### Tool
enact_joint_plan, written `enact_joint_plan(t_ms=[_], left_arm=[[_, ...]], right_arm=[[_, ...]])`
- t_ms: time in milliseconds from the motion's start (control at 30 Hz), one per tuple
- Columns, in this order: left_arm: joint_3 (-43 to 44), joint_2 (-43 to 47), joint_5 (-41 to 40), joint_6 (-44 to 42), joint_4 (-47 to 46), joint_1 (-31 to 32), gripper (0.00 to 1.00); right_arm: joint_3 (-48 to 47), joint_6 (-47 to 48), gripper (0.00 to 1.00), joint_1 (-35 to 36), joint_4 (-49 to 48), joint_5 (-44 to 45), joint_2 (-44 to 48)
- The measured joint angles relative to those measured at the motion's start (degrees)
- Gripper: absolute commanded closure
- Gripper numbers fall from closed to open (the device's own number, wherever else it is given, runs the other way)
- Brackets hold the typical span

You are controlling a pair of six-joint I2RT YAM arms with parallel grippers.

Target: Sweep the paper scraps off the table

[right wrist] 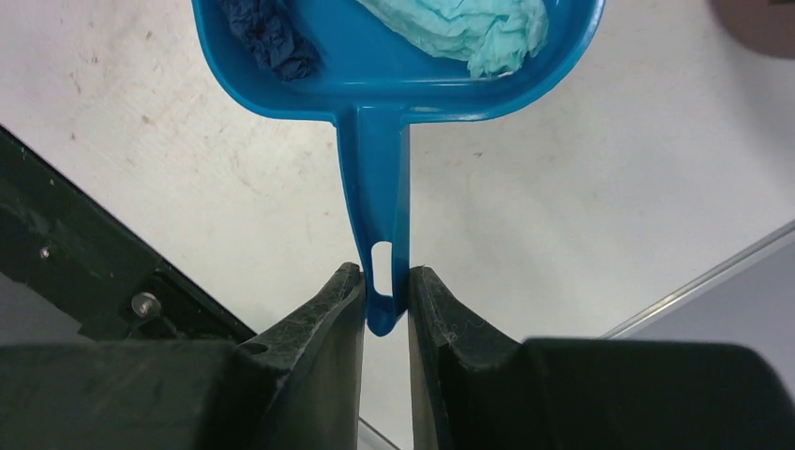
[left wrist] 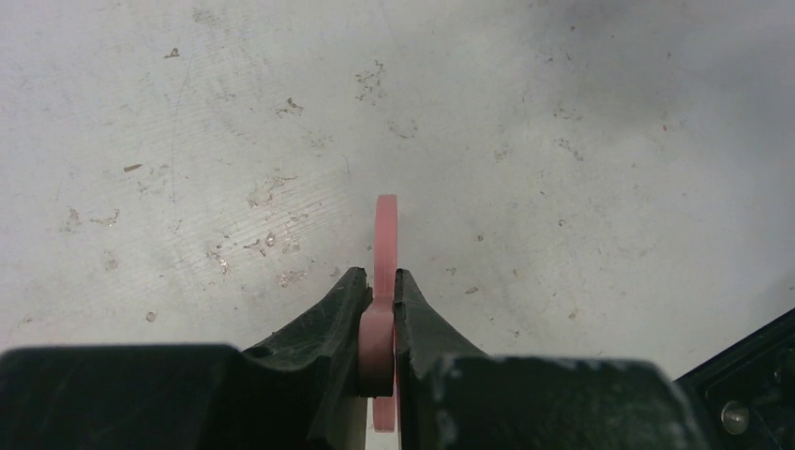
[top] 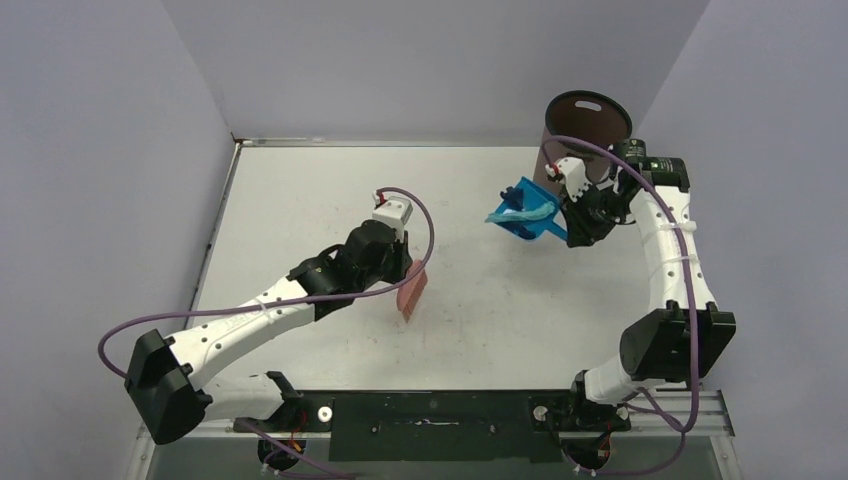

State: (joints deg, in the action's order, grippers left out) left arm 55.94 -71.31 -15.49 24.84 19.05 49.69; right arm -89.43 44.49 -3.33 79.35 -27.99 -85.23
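My right gripper (top: pixel 572 225) (right wrist: pixel 385 281) is shut on the handle of the blue dustpan (top: pixel 524 213) (right wrist: pixel 375 84) and holds it lifted, tilted, near the brown bin. Paper scraps lie in the pan: a light-blue crumpled piece (right wrist: pixel 469 28) and a dark blue one (right wrist: pixel 272 37). My left gripper (top: pixel 400 262) (left wrist: pixel 381 281) is shut on the handle of the pink hand brush (top: pixel 412 292) (left wrist: pixel 385 234), which hangs down over the middle of the white table (top: pixel 300 190). No loose scraps show on the tabletop.
A dark brown round bin (top: pixel 585 125) stands at the back right corner, just behind the dustpan. Grey-lilac walls close in the table on the left, back and right. The black base rail (top: pixel 430 410) runs along the near edge.
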Motion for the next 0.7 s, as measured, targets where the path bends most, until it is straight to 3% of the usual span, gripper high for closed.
enact_joint_plan(t_ms=[433, 700], left_arm=[[-0.1, 3.3, 2.3, -5.6, 3.7, -4.0, 1.00], [-0.6, 2.8, 0.3, -7.6, 5.1, -6.4, 1.00]], right_arm=[[-22.9, -11.8, 0.95, -0.6, -4.6, -0.7, -11.3], [-28.5, -21.5, 0.95, -3.8, -15.4, 2.3, -12.2]])
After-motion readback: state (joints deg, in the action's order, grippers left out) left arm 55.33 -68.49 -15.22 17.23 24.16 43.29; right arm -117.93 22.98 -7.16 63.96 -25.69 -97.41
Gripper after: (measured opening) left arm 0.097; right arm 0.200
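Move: I still hold the dustpan by its handle in my right hand. Its pan is about 5 cm ahead and 9 cm to the left, and the dark blue scrap in it about 7 cm ahead and 12 cm to the left. The bin's middle is roughly 24 cm ahead of my right hand, 5 cm to its right and 7 cm below, with the rim higher than the hand. From my left hand, the bin lies some 25 cm ahead and 37 cm to the right. I carry the loaded dustpan forward about 14 cm with my right hand, climbing some 11 cm all the while to bring the pan up over the bin's rim. I veer slightly right at the end, turning the hand clockwise and swinging its fingers up and forward, each by roughly 20 degrees, with the grip kept. My left hand drifts about 5 cm left, still holding the brush. ##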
